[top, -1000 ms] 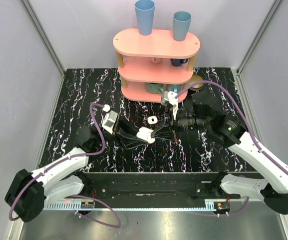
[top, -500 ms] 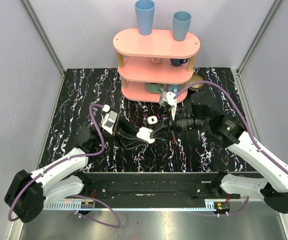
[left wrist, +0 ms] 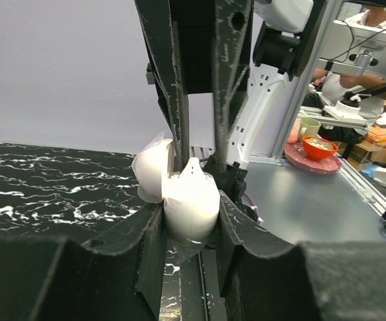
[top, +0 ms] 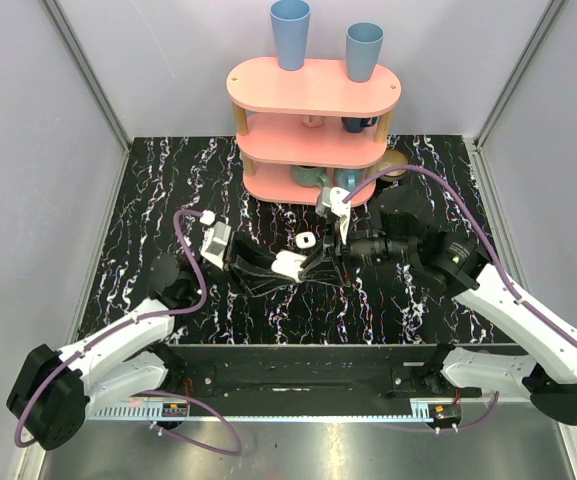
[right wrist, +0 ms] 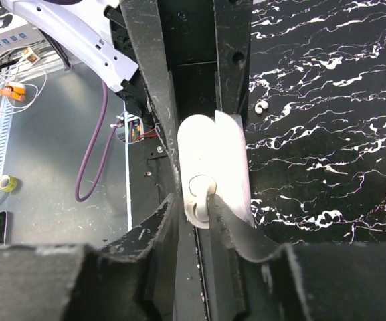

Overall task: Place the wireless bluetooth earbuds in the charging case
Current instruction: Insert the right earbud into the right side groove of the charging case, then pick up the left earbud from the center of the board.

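The white charging case (top: 288, 265) hangs above the black marble table (top: 158, 190) with my left gripper (top: 290, 266) shut on its body (left wrist: 190, 208). Its lid (left wrist: 151, 170) stands open. My right gripper (top: 325, 262) meets the case from the right, and its fingers (left wrist: 179, 93) reach down over it in the left wrist view. In the right wrist view an earbud (right wrist: 201, 190) sits in the case (right wrist: 213, 150), between my right gripper (right wrist: 194, 197) tips. They stand slightly apart, and the right one touches the earbud. A small flat white piece (top: 305, 240) lies on the table behind the case.
A pink three-tier shelf (top: 313, 85) stands at the back, close behind the right wrist, with two blue cups (top: 290, 30) (top: 364, 50) on top and mugs on the lower tiers. Grey walls close both sides. Two tiny white bits (right wrist: 259, 107) lie on the table.
The right gripper has edged left toward the case and its jaws have parted a little around the earbud. The left gripper still holds the case, shifted slightly.
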{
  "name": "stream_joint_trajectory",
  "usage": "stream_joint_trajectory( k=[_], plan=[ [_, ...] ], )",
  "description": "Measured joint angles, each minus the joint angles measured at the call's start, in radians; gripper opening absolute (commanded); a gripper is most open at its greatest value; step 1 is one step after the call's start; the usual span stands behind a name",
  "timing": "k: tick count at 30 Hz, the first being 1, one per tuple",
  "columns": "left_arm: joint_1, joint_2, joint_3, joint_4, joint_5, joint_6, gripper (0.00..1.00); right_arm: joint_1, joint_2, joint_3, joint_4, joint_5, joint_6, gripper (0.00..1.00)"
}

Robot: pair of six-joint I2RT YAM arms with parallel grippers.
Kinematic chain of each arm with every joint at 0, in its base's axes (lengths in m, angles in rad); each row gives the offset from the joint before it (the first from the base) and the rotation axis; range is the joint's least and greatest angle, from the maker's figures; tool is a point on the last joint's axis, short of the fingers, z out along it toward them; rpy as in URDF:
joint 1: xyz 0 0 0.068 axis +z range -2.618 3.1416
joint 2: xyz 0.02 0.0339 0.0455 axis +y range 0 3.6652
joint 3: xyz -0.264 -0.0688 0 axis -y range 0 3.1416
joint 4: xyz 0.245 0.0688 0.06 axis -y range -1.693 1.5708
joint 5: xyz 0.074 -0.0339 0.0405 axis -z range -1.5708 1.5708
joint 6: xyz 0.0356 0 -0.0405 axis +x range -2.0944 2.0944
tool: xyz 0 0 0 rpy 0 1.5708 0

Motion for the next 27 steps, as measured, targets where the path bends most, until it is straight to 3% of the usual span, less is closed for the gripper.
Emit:
stream_joint_trajectory(
  k=[9,16,27],
  plan=[
    [0.001,-0.042,0.0,-0.047,-0.066,0.059,0.0,0.006,-0.032,0.001,0.002,0.029,0.001,0.53],
    [0.0,-0.109,0.0,-0.168,-0.135,0.148,0.0,0.006,-0.131,-0.053,0.108,0.093,0.026,0.64],
    [0.0,-0.333,-0.021,-0.446,-0.382,0.301,0.0,0.006,-0.261,-0.208,0.254,0.529,0.163,0.75]
  ],
)
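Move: The earbud at the open charging case sits right between the right hand's already parting fingertips, about 1 cm to that hand's left and level fore and aft. The case itself lies some 3 cm to its left and 1 cm lower. The small white box on the table is roughly 14 cm ahead, 1 cm to the right and 30 cm below. From the left hand, which grips the case, the earbud is about 4 cm to the right and 1 cm up. The earbud is left at the case as the right hand's already loosened fingers spread wide; that empty hand climbs about 5 cm off the case, then swings forward and to its right, sinking slightly, and turns some 30 degrees clockwise. The left hand keeps its grip on the case and carries it forward and left, about 5 cm, away from the right hand, while turning counter-clockwise. ##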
